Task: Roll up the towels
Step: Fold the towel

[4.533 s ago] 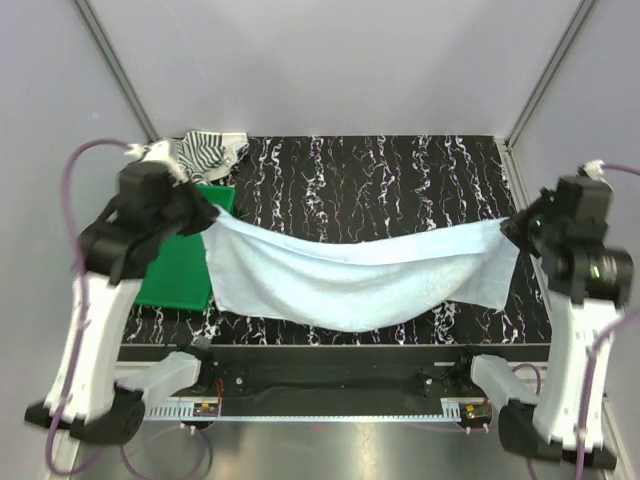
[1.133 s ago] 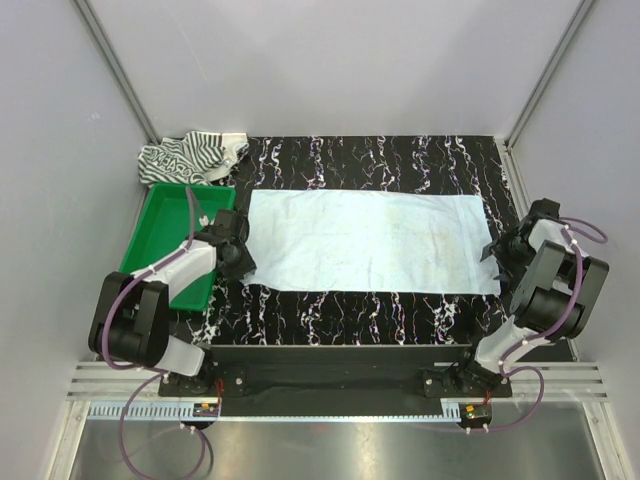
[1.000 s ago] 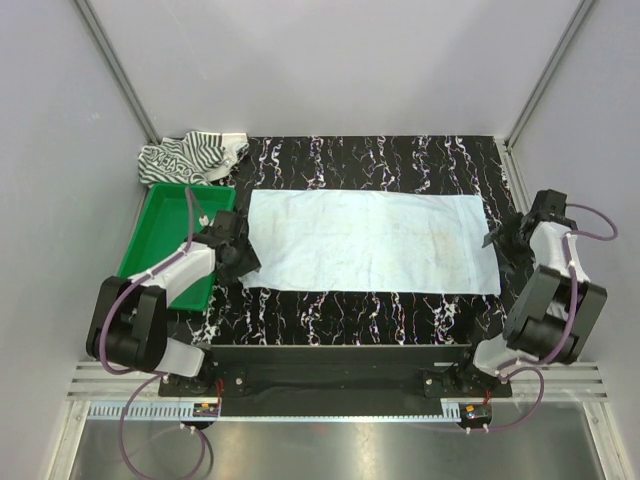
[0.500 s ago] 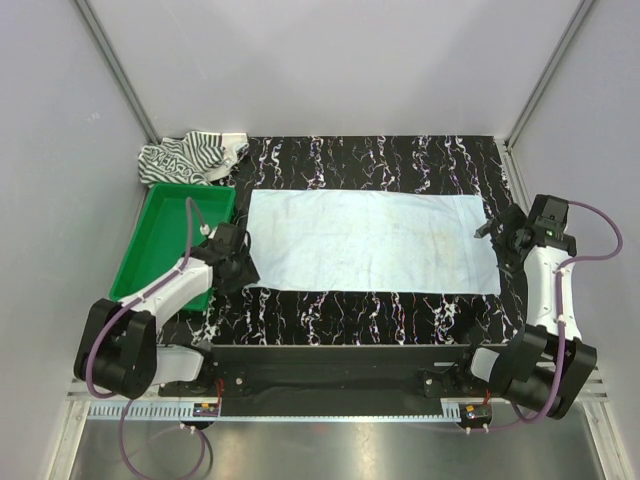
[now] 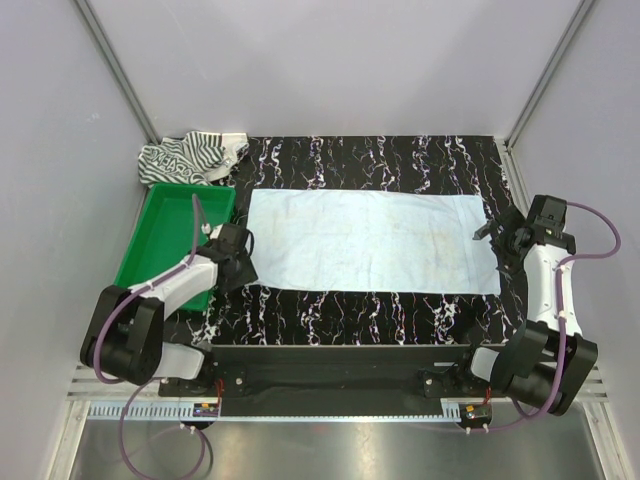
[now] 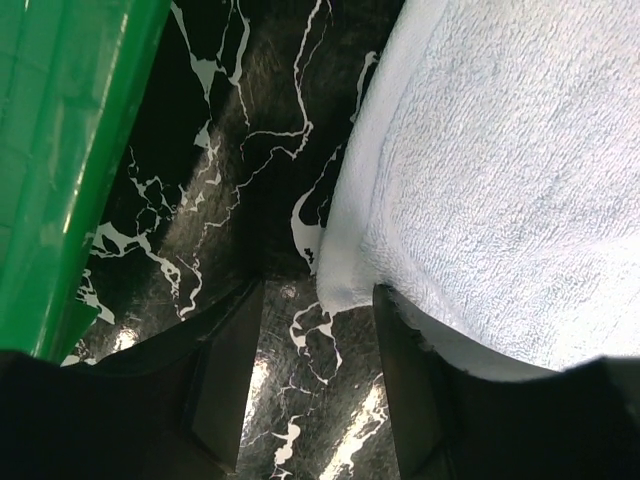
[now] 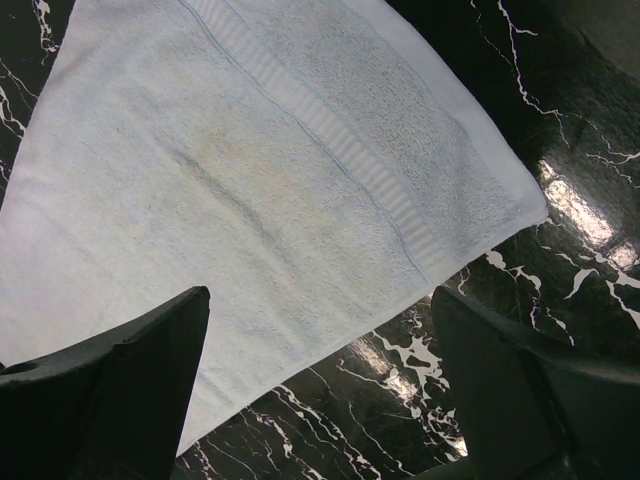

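The light blue towel (image 5: 372,240) lies spread flat on the black marbled table (image 5: 400,165). The striped towel (image 5: 190,157) sits crumpled at the back left corner. My left gripper (image 5: 244,270) is low at the blue towel's near left corner, jaws open. In the left wrist view that corner (image 6: 342,285) lies just ahead of the gap between the fingers of the left gripper (image 6: 315,385), and the right finger (image 6: 408,395) rests against the towel's edge. My right gripper (image 5: 492,250) hovers over the towel's right end, wide open. The right wrist view shows the right gripper (image 7: 320,300) empty above the towel (image 7: 250,170).
A green tray (image 5: 160,255) stands left of the blue towel, close beside the left arm; its wall (image 6: 60,150) fills the left of the left wrist view. Grey walls close in the table on three sides.
The towel, earlier held up between both grippers, now lies flat. Over the last second the right gripper opened wide and rose off the right end. The left gripper narrowed slightly at the near left corner.
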Robot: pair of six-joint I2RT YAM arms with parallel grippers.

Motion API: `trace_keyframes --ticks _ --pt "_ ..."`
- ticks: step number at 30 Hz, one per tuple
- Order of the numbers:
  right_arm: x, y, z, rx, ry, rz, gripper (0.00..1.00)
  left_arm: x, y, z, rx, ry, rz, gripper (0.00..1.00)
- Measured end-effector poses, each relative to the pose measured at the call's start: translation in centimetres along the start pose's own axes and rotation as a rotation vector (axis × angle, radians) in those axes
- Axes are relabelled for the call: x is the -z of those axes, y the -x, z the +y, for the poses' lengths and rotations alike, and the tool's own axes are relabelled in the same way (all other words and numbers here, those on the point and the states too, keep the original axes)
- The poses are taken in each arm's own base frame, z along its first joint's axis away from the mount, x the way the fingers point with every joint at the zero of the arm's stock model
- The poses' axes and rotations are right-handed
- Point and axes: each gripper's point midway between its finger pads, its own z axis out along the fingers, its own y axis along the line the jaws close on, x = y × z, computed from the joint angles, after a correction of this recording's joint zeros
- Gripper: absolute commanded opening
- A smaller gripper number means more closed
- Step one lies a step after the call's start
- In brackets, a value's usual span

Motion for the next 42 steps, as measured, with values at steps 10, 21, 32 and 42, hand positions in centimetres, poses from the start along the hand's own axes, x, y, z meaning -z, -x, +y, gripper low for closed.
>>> trace_keyframes --ticks 10,21,32,42 --pt "-0.5 -0.8 -0.5 -0.007 -0.017 0.033 0.98 -0.4 1.0 -0.7 -0.012 -0.017 -0.031 0.00" --pt "-3.7 -2.5 -8.1 -0.241 -0.214 0.156 0.98 1.2 1.9 -2.6 -0.051 -0.116 -0.135 0.00" --pt "-7.0 -4.1 -11.6 -0.295 -0.391 0.245 0.55 1.5 2.2 -3.2 -0.083 -0.145 -0.170 0.00" --pt "-7.5 -3.0 -12.1 -0.273 -0.414 0.212 0.00 1.5 2.2 -3.3 -0.087 -0.148 -0.176 0.00"
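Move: The light-blue towel's near-left corner is right at the left gripper, roughly 2 cm ahead and 1 cm lower; the green tray's middle is about 8 cm ahead and 16 cm to the left, the towel's far-left corner some 21 cm straight ahead. From the right gripper, the towel's near-right corner lies about 5 cm back, 5 cm to the right and 13 cm below, and its far-right corner about 16 cm ahead, 13 cm below. Ease the left gripper forward about 1.5 cm and shut it on the near-left corner, then raise that pinched corner nearly 3 cm, edging right and tipping the fingers more forward. Meanwhile sink the open right gripper about 12 cm while drawing back and right, fingers tilting steeper to the table, and close it at the near-right corner. ##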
